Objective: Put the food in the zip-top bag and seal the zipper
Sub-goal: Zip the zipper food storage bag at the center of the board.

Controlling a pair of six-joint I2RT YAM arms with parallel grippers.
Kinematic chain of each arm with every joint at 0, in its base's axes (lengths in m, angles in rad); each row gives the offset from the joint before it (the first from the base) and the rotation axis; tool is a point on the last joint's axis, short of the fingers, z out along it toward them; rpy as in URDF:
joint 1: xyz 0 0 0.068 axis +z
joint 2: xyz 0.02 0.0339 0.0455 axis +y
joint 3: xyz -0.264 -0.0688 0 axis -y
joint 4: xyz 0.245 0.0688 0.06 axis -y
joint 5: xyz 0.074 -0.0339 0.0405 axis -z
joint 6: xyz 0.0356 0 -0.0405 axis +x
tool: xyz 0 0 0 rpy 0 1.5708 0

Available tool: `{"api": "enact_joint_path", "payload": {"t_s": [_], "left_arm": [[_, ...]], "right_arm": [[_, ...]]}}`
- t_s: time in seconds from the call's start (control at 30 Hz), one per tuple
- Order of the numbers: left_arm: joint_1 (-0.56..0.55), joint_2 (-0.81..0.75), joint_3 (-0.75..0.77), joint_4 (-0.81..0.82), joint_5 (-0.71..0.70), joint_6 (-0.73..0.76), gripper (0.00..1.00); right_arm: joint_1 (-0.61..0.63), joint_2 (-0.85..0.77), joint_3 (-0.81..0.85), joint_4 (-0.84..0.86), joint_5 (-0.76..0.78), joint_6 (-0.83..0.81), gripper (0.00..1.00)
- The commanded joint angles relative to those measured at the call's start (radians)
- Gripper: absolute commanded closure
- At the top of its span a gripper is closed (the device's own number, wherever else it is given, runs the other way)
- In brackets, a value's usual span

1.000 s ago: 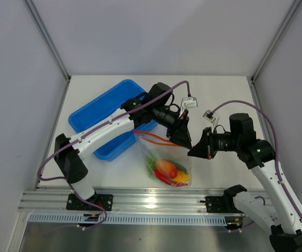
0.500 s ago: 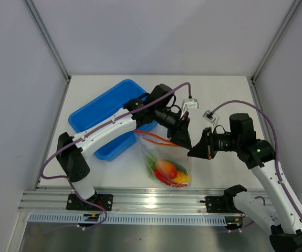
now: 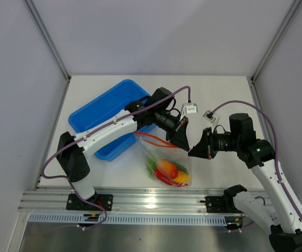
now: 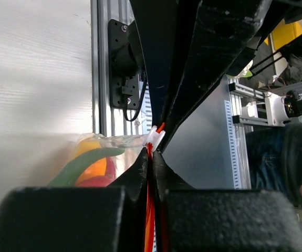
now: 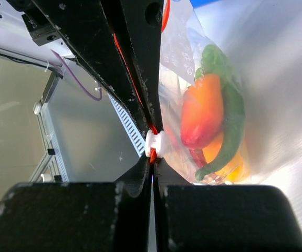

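Observation:
The zip-top bag (image 3: pixel 167 157) hangs upright between my two grippers, above the table. Inside lies the food (image 3: pixel 166 169): a red-orange fruit (image 5: pixel 202 110), a green pepper (image 5: pixel 229 126), a yellow-orange piece and a red chili. The zipper (image 3: pixel 152 137) runs red-orange along the bag's mouth, with a white slider (image 5: pixel 154 144) near its right end. My left gripper (image 4: pixel 151 155) is shut on the zipper just behind the slider (image 4: pixel 154 137). Facing it tip to tip, my right gripper (image 5: pixel 152 160) is shut on the zipper's end on the other side of the slider.
A blue tray (image 3: pixel 95 113) sits on the white table behind and left of the bag, under the left arm. An aluminium rail (image 3: pixel 151 199) runs along the table's near edge. Grey walls enclose the table on three sides.
My left gripper has closed on the zipper strip; it stood open half a second ago. The bag and the right gripper have held still.

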Motion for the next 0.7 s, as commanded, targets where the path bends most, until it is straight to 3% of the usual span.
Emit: {"api": "enact_joint_path", "payload": {"t_s": [0.0, 0.13, 0.23, 0.37, 0.67], "left_arm": [[0.005, -0.028, -0.015, 0.049, 0.023, -0.015, 0.99], [0.005, -0.030, -0.020, 0.069, 0.035, -0.033, 0.97], [0.005, -0.041, -0.024, 0.089, 0.041, -0.039, 0.73], [0.005, -0.042, -0.014, 0.106, 0.044, -0.045, 0.64], [0.006, -0.041, -0.006, 0.127, 0.052, -0.064, 0.65]], "right_arm": [[-0.001, -0.003, 0.038, 0.013, -0.028, -0.007, 1.00], [-0.003, -0.002, 0.038, 0.012, -0.034, -0.010, 1.00], [-0.003, -0.003, 0.038, 0.013, -0.040, -0.010, 1.00], [-0.003, -0.002, 0.035, 0.016, -0.049, -0.010, 1.00], [-0.003, -0.011, 0.031, 0.013, -0.051, -0.010, 1.00]]}}
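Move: The white slider of the zipper bag sits just past the left fingertips, about 2 cm to the right of the left hand, 1 cm back and 1 cm lower; the right hand has it about 2 cm to its left, 1 cm lower. From the left hand, the food in the bag is roughly 5 cm left, 2 cm ahead and 17 cm down, and the zipper's open far end some 18 cm left, 5 cm ahead and 4 cm lower. The left hand stays almost in place beside the slider and opens its nearly shut fingers to about a third of their range, letting go of the red zipper strips they were pinching, while it drifts only some half a centimetre to the right and up. The right hand holds still, its fingers still shut on the zipper's end right behind the slider, so that end stays fixed facing the left fingertips. ##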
